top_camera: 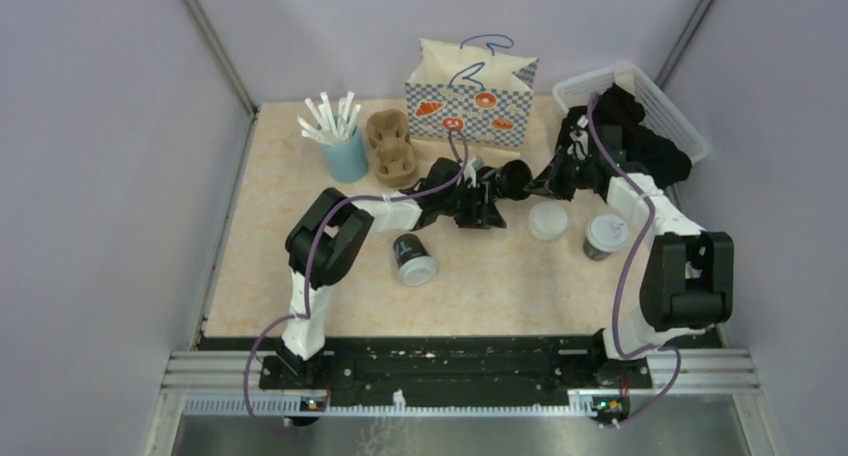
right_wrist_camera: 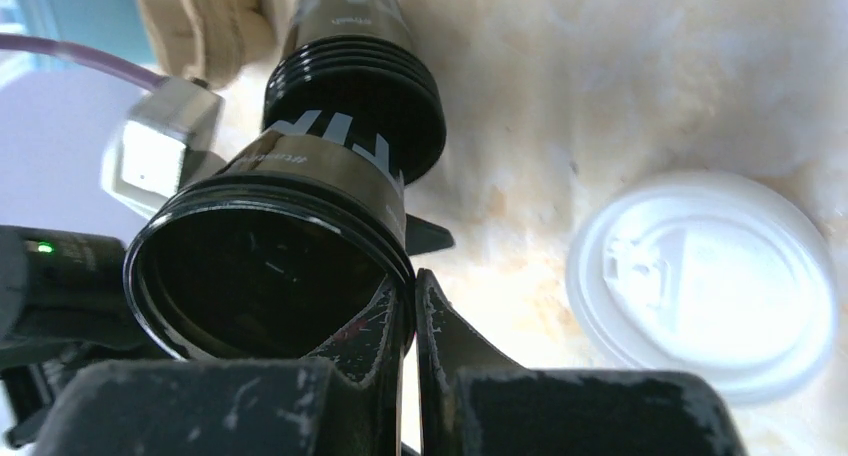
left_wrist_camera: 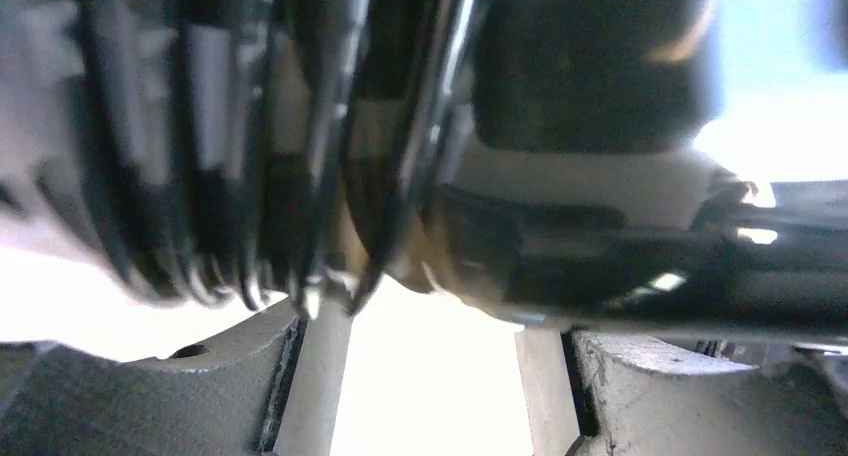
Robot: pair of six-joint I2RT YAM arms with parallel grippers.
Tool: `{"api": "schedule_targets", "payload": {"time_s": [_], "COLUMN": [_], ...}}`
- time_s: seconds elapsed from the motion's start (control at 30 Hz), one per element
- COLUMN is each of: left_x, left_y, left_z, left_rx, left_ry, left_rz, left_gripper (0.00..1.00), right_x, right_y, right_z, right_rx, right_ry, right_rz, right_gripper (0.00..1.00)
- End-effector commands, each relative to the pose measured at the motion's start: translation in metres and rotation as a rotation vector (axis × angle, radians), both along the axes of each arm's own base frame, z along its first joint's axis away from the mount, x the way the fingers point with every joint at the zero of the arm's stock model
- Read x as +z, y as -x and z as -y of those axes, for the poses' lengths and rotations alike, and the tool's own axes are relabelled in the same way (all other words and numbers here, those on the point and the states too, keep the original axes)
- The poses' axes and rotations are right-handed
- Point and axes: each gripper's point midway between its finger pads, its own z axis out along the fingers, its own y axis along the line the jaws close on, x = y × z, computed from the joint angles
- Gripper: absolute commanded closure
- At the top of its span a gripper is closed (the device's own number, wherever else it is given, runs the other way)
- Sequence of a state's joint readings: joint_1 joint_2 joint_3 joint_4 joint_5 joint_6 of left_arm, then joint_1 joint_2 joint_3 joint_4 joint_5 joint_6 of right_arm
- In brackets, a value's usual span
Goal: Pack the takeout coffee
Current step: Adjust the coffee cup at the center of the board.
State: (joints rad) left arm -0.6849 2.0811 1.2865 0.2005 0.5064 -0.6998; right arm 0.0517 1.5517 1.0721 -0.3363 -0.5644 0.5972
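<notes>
A nested stack of black cups (right_wrist_camera: pixel 330 156) is held on its side above the table's middle (top_camera: pixel 510 181). My right gripper (right_wrist_camera: pixel 413 276) is shut on the rim of the outermost cup, one finger inside and one outside. My left gripper (top_camera: pixel 488 200) is open beside the stack. Its fingers (left_wrist_camera: pixel 310 376) stand apart with their tips against the blurred black rims (left_wrist_camera: pixel 230 176). One lidded takeout coffee (top_camera: pixel 605 236) stands upright at the right. Another lidded coffee (top_camera: pixel 412 259) lies on its side near the left arm. A loose white lid (right_wrist_camera: pixel 700 276) lies on the table between them.
A checked paper bag (top_camera: pixel 470 101) stands at the back. A brown pulp carrier (top_camera: pixel 390 146) and a light-blue cup of white straws (top_camera: pixel 345 156) are to its left. A white basket (top_camera: pixel 690 126) holding dark items sits at the back right.
</notes>
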Motion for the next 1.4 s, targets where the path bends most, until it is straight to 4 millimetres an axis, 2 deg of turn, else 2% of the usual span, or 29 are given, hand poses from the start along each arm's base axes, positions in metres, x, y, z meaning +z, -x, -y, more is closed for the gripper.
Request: {"api": "schedule_targets", "payload": {"time_s": [0.0, 0.13, 0.27, 0.4, 0.57, 0.67, 0.87, 1.03, 1.2, 1.37], "left_x": [0.048, 0.061, 0.081, 0.099, 0.105, 0.095, 0.078, 0.065, 0.054, 0.052], "left_y": [-0.001, 0.006, -0.007, -0.044, -0.11, -0.135, -0.163, -0.164, -0.154, -0.14], "left_z": [0.003, -0.012, -0.033, -0.058, -0.091, -0.09, -0.084, -0.078, -0.063, -0.05], "left_rx": [-0.02, -0.036, -0.043, -0.016, 0.112, 0.109, 0.16, 0.216, 0.185, 0.151], "left_ry": [0.09, 0.069, 0.021, -0.065, -0.158, -0.182, -0.184, -0.125, -0.014, 0.081], "left_rz": [0.065, 0.137, 0.262, 0.403, 0.503, 0.538, 0.59, 0.56, 0.497, 0.46], "left_gripper": [0.36, 0.31, 0.27, 0.22, 0.17, 0.14, 0.09, 0.09, 0.09, 0.12], "right_x": [-0.005, -0.017, -0.028, -0.038, -0.046, -0.053, -0.061, -0.063, -0.065, -0.062], "right_y": [0.027, 0.016, 0.002, -0.005, -0.009, -0.009, -0.013, -0.014, -0.014, -0.018], "right_z": [0.014, 0.004, -0.009, -0.014, -0.009, -0.008, -0.009, -0.009, -0.01, -0.009], "right_rx": [0.037, 0.07, 0.069, 0.036, -0.012, -0.019, -0.045, -0.056, -0.048, -0.057], "right_ry": [0.141, 0.081, -0.026, -0.112, -0.157, -0.173, -0.209, -0.212, -0.219, -0.219], "right_rz": [-0.077, -0.046, 0.018, 0.066, 0.11, 0.122, 0.119, 0.131, 0.143, 0.164], "right_gripper": [1.0, 1.0, 1.0, 1.0, 1.0, 1.0, 1.0, 1.0, 1.0, 1.0]}}
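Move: The nested black coffee cups hang from my right hand, which pinches the near one's rim. Their far cup is about 10 cm ahead of my left hand, 2 cm left and 3 cm higher; the paper bag is some 25 cm ahead, 2 cm left, and the lying lidded cup 11 cm back, 17 cm left. From my right hand the far cup is 9 cm ahead, 12 cm left and 4 cm lower; the bare board is about 11 cm straight below, the loose lid down there 4 cm right and 2 cm back. I keep my right fingers shut on the near cup's rim and lower the cups about 7 cm towards the board, dipping back a little on the way and coming forward again. My left hand rises some 10 cm while swinging forward and left, then sinks about 7 cm beside the far cup's closed end, opening wide and tilting its fingertips up roughly 25 degrees. ##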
